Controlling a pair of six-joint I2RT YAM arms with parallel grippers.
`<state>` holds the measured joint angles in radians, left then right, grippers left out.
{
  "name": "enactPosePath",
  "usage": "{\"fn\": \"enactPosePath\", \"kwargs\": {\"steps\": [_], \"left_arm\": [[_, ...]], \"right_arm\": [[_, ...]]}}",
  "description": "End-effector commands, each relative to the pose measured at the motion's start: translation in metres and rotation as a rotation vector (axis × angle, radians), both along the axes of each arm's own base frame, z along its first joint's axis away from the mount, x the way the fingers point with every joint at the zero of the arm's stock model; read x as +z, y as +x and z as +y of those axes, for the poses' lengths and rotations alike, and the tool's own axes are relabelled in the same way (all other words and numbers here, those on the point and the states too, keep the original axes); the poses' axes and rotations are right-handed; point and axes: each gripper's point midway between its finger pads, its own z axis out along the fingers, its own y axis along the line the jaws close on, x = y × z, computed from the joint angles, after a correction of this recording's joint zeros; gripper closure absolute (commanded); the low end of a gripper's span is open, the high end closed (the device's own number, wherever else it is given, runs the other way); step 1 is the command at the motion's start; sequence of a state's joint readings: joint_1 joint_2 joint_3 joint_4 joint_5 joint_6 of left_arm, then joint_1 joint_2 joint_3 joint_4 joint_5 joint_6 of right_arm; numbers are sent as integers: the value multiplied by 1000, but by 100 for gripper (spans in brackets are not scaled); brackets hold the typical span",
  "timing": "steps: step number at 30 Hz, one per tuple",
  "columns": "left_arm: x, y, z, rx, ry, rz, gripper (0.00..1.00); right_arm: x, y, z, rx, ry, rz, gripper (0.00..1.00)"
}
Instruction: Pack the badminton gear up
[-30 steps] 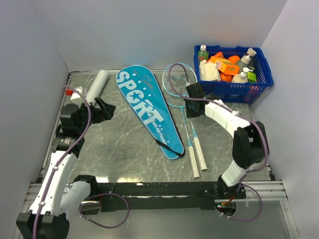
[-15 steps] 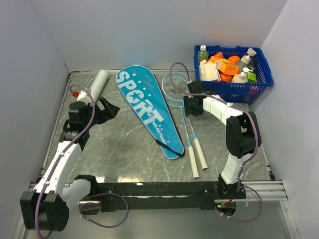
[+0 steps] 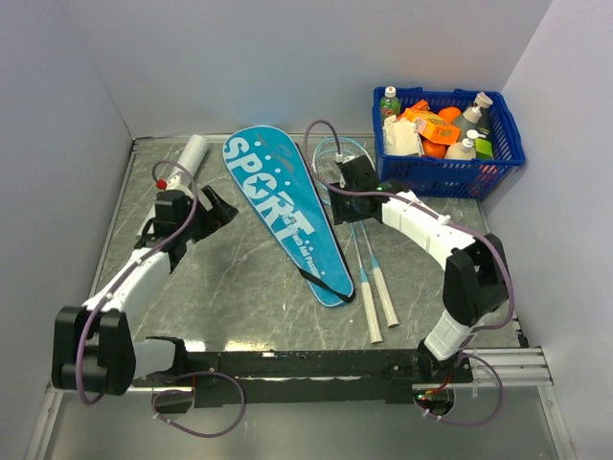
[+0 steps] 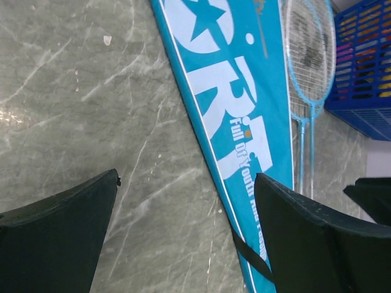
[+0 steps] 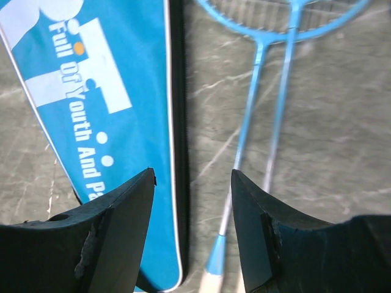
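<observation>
The teal bag [image 3: 278, 216] lettered SPORT lies flat mid-table, also seen in the left wrist view [image 4: 244, 122] and the right wrist view [image 5: 91, 91]. Two light-blue rackets [image 3: 362, 244] lie side by side just right of it, heads far, white handles [image 3: 380, 305] near. My right gripper [image 3: 338, 209] hangs open over the gap between bag and rackets; its jaws [image 5: 192, 174] straddle the bag's black zipper edge, a racket shaft [image 5: 249, 104] just beside the right finger. My left gripper [image 3: 220, 206] is wide open [image 4: 186, 180] over bare table at the bag's left edge, holding nothing.
A blue plastic basket [image 3: 498, 158] full of bottles and groceries stands at the back right, just right of the racket heads. A white tube [image 3: 187, 163] lies at the back left beside the left arm. Walls close in at the left, back and right.
My right gripper has gone from shut to open and slid left from the racket heads to the bag's edge. My left gripper has swung down and right toward the bag, staying open.
</observation>
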<state>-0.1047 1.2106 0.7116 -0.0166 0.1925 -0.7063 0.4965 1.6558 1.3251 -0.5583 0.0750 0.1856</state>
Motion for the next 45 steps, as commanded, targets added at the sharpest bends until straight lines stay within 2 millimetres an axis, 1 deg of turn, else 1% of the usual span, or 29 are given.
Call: {"fn": "enactPosePath", "kwargs": {"steps": [1,3,4,5,7,8,10,11,13,14,16,17,19,20,24,25,27,28,29,30,35,38,39,40,41,42,43,44,45], "left_arm": [[-1,29,-4,59,-5,-22,3],[-13,39,-6,74,13,-2,2],[-9,46,-8,73,15,-16,2],[-20,50,-12,63,23,4,3],[-18,66,-16,56,23,-3,4],[-34,71,-17,52,39,35,3],[-37,85,-19,58,50,41,3],[-51,90,-19,56,63,71,3],[-54,102,-19,56,79,70,3],[-74,106,-18,57,102,116,3],[-80,118,-18,48,122,135,3],[-98,119,-19,44,134,171,3],[-102,129,-19,43,143,169,3],[-116,130,-18,44,156,198,3],[-122,147,-21,31,166,182,3],[-119,153,-23,26,161,170,3],[-128,156,-25,17,163,188,3],[-124,162,-28,11,156,176,3],[-127,163,-29,8,154,183,3],[-125,167,-29,9,151,177,3],[-118,177,-27,-2,178,163,4],[-104,187,-30,-28,185,129,3],[-100,190,-30,-33,189,132,4],[-98,190,-29,-40,192,136,4],[-96,191,-29,-54,196,130,4],[-89,196,-29,-57,196,114,3],[-88,197,-28,-64,199,112,4],[-83,199,-25,-69,197,100,3],[-75,202,-28,-91,176,82,3]], "right_arm": [[-23,5,13,0,33,41,40],[-34,4,17,3,47,63,40],[-41,5,19,0,52,72,40],[-45,6,21,2,58,77,40],[-54,2,30,26,96,116,40],[-55,2,34,33,110,114,40],[-61,-2,35,36,126,132,40],[-62,-2,36,37,132,130,40],[-65,-7,38,43,153,146,40],[-66,-10,40,48,165,153,40],[-72,-19,43,53,197,183,40],[-75,-22,45,58,208,192,40],[-83,-32,45,56,227,203,40],[-85,-36,47,64,240,213,40],[-100,-61,53,90,279,262,40],[-99,-64,58,96,295,254,40],[-106,-81,68,128,300,282,40],[-106,-85,73,130,313,292,40],[-106,-89,80,144,331,289,41],[-106,-101,91,180,354,313,41],[-100,-134,138,236,408,352,41],[-91,-162,177,280,453,375,42],[-82,-166,192,298,471,366,42],[-85,-182,206,314,460,384,42],[-84,-186,215,322,457,380,42],[-72,-186,231,341,472,360,41],[-78,-190,238,344,455,370,41],[-76,-193,247,359,457,360,41],[-72,-188,260,369,480,342,41]]}}
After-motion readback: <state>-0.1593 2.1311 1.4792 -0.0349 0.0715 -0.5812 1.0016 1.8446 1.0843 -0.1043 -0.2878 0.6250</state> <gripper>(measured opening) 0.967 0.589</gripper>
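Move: The racket case is what both my hands go for. Its middle lies about 8 cm ahead, 18 cm right and 13 cm below my left hand. From my right hand it is some 15 cm left, 4 cm ahead and 11 cm below, with the black strap 15 cm back and 6 cm left. The rackets lie nearly beneath, about 4 cm right and 1 cm back. The white tube is some 19 cm ahead and 16 cm left of my left hand. I drop my right hand about 10 cm beside the case's right edge, then sweep it roughly 20 cm left and as far back, pushing the strap end by that black edge, fingers part open, wrist tipping further down and turning counter-clockwise. My left hand sinks and reaches about 19 cm forward, wide open, to the case's upper left edge. ##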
